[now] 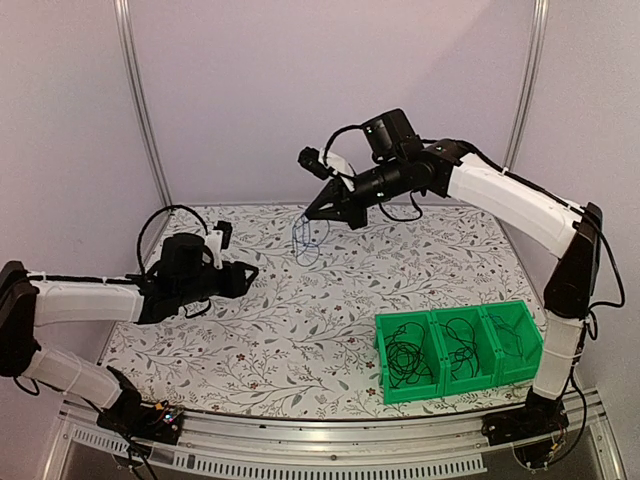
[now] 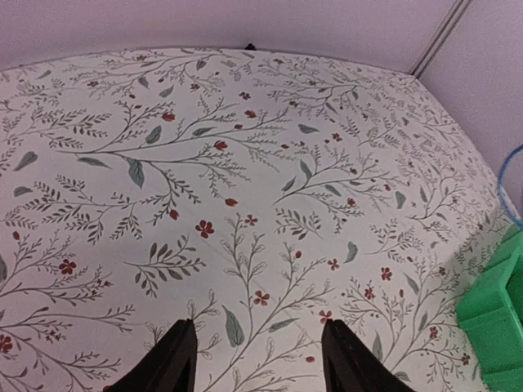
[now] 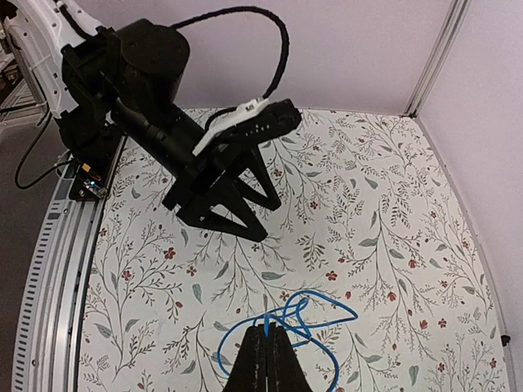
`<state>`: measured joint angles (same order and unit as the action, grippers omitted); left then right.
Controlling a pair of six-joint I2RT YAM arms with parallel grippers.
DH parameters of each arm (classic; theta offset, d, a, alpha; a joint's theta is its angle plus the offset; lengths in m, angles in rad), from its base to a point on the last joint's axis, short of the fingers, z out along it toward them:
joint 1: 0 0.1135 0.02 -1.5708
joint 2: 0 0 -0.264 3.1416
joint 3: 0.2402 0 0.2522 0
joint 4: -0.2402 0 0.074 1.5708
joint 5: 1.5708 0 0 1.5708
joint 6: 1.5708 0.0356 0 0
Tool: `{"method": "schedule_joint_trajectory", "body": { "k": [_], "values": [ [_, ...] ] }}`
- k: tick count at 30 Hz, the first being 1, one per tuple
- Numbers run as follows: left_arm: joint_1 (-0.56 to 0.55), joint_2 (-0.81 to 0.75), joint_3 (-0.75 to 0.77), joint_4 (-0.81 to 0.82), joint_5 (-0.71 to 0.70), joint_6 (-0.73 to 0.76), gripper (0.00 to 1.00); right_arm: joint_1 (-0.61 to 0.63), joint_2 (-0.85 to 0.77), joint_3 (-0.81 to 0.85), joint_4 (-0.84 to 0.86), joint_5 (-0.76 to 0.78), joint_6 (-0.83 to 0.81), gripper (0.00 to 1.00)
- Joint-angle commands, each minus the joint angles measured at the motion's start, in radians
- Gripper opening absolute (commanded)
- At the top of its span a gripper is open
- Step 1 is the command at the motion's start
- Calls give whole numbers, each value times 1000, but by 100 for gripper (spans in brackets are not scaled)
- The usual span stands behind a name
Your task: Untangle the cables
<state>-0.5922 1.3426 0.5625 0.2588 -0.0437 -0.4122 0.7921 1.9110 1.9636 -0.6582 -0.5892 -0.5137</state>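
Note:
My right gripper (image 1: pixel 312 212) is raised above the far middle of the table and is shut on the blue cable (image 1: pixel 305 240), which hangs from it in loops. In the right wrist view the fingers (image 3: pixel 265 359) are pressed together on the blue cable (image 3: pixel 310 322). My left gripper (image 1: pixel 245 274) is open and empty, raised well above the table's left part; its fingertips (image 2: pixel 181 353) stand wide apart over bare patterned tabletop. Black cables (image 1: pixel 405 355) lie coiled in the green bins. A bit of the blue cable (image 2: pixel 505 184) shows at the right edge of the left wrist view.
A green bin (image 1: pixel 458 350) with three compartments stands at the front right; the left and middle ones hold black cables (image 1: pixel 462 335), the right one a thin cable. Its corner shows in the left wrist view (image 2: pixel 494 314). Purple walls and metal posts enclose the table.

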Motion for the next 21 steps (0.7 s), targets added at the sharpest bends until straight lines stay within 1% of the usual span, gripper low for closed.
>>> {"method": "schedule_joint_trajectory", "body": {
  "k": [1,4,9,16,21],
  "values": [
    [-39,-96,-13,108,108,29,54,6,29,-18,-45,-33,-33,0],
    [-54,-87,22,139,187,9,54,6,48,-23,-49,-40,-34,0],
    [-66,-11,94,178,279,-20,55,6,69,-23,-48,-49,-23,0],
    [-75,50,160,201,273,-25,53,11,79,-22,-46,-64,-7,0],
    [-72,108,190,244,285,-30,47,18,85,-20,-44,-64,-6,0]
  ]
}}
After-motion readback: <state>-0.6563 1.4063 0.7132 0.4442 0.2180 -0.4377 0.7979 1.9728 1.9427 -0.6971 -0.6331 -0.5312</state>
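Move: The blue cable hangs bunched in loops from the closed right fingers, its middle roughly 7 cm below them and about 1 cm to their left. From the empty, half-open left hand, that middle lies about 12 cm to the right, 2 cm back and 12 cm higher. The green tray sits on the table some 44 cm right of the left hand, 17 cm back and 9 cm below it. Up at first, then mainly rightward, the left hand closes in on the hanging blue cable, travelling about 8 cm each way; its wrist turns clockwise and rolls its left side down, some 20 degrees in all, with the fingers kept about half open. The right hand keeps its pinch and sinks about 4 cm, mostly early, bringing the cable down towards the left fingers. ##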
